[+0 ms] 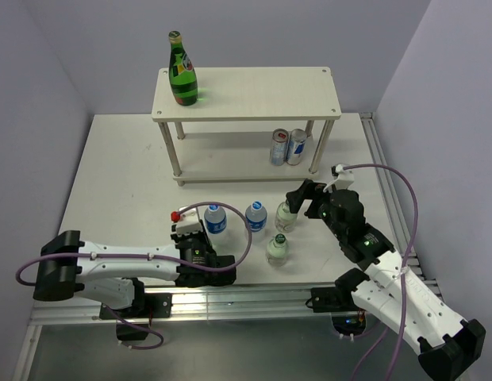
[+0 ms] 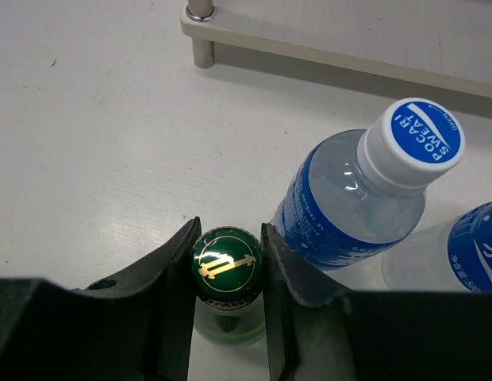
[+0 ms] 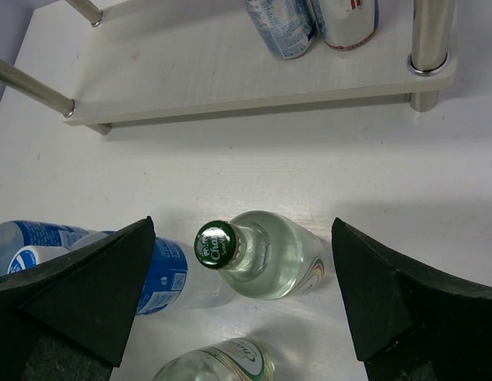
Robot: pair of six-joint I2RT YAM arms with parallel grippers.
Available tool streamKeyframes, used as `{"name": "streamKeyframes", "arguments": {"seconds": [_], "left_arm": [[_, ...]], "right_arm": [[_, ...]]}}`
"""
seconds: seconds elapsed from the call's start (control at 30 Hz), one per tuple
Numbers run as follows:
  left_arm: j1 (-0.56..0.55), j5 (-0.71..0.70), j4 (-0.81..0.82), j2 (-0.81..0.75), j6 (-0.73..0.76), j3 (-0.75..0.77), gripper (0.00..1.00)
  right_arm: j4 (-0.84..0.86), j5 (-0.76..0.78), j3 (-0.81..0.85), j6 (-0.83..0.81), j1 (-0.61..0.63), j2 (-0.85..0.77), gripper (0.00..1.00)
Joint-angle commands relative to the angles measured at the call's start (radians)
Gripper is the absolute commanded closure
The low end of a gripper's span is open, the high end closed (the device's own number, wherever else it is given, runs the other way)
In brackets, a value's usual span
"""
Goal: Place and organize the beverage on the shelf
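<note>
In the left wrist view my left gripper (image 2: pixel 224 268) is shut on the neck of a small green glass bottle (image 2: pixel 224 317). Its green cap with a gold emblem (image 2: pixel 223 263) sits between the fingers. In the top view the left gripper (image 1: pixel 192 225) hides this bottle. The shelf (image 1: pixel 246 94) stands at the back with a tall green bottle (image 1: pixel 182 73) on its upper board and two cans (image 1: pixel 288 147) on the lower one. My right gripper (image 1: pixel 299 195) hangs open over a clear glass bottle (image 3: pixel 270 254) with a green cap, its fingers well apart on either side and not touching it.
Two blue-labelled plastic bottles (image 1: pixel 216 218) (image 1: pixel 255 214) stand just right of the left gripper; the nearer one (image 2: pixel 353 198) almost touches its right finger. A second clear glass bottle (image 1: pixel 277 248) stands in front of the right gripper. Silver shelf legs (image 3: pixel 427 36) rise close behind.
</note>
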Motion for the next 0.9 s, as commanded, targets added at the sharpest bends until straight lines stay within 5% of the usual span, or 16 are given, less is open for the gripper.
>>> {"name": "streamKeyframes", "arguments": {"seconds": [0.0, 0.43, 0.7, 0.87], "left_arm": [[-0.012, -0.011, -0.119, 0.04, -0.124, 0.047, 1.0], [-0.037, -0.039, -0.164, -0.097, 0.149, 0.299, 1.0], [-0.035, -0.056, -0.029, -0.142, 0.684, 0.618, 1.0], [0.014, -0.022, 0.435, -0.211, 1.199, 0.647, 1.0]], "right_arm": [[0.028, -0.005, 0.004, 0.001, 0.006, 0.004, 0.01], [0.03, -0.009, 0.002, 0.004, 0.006, -0.002, 0.01], [0.03, -0.008, 0.002, 0.004, 0.006, 0.001, 0.01], [0.031, -0.008, 0.002, 0.006, 0.008, 0.001, 0.01]]}}
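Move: The left gripper is already closed on the neck of the green bottle standing on the table. The bottle's likely place, the left part of the shelf's top board, lies about 32 cm ahead and some 18 cm above the hand; the other green bottle stands there, 33 cm ahead and 2 cm left. The nearer blue-labelled bottle stands 9 cm ahead and 5 cm right, the second 9 cm ahead and 17 cm right. From the right hand that board place lies roughly 25 cm ahead, 27 cm left. Keep the left fingers shut on the green bottle's neck and lift the bottle off the table: ease about 1 cm back and to the right first, then go almost straight up, gathering speed, some 20 cm in all with a 3 cm drift right. Turn the wrist about 15 degrees clockwise on the way, rising beside the nearer blue-labelled bottle and in front of the shelf. ##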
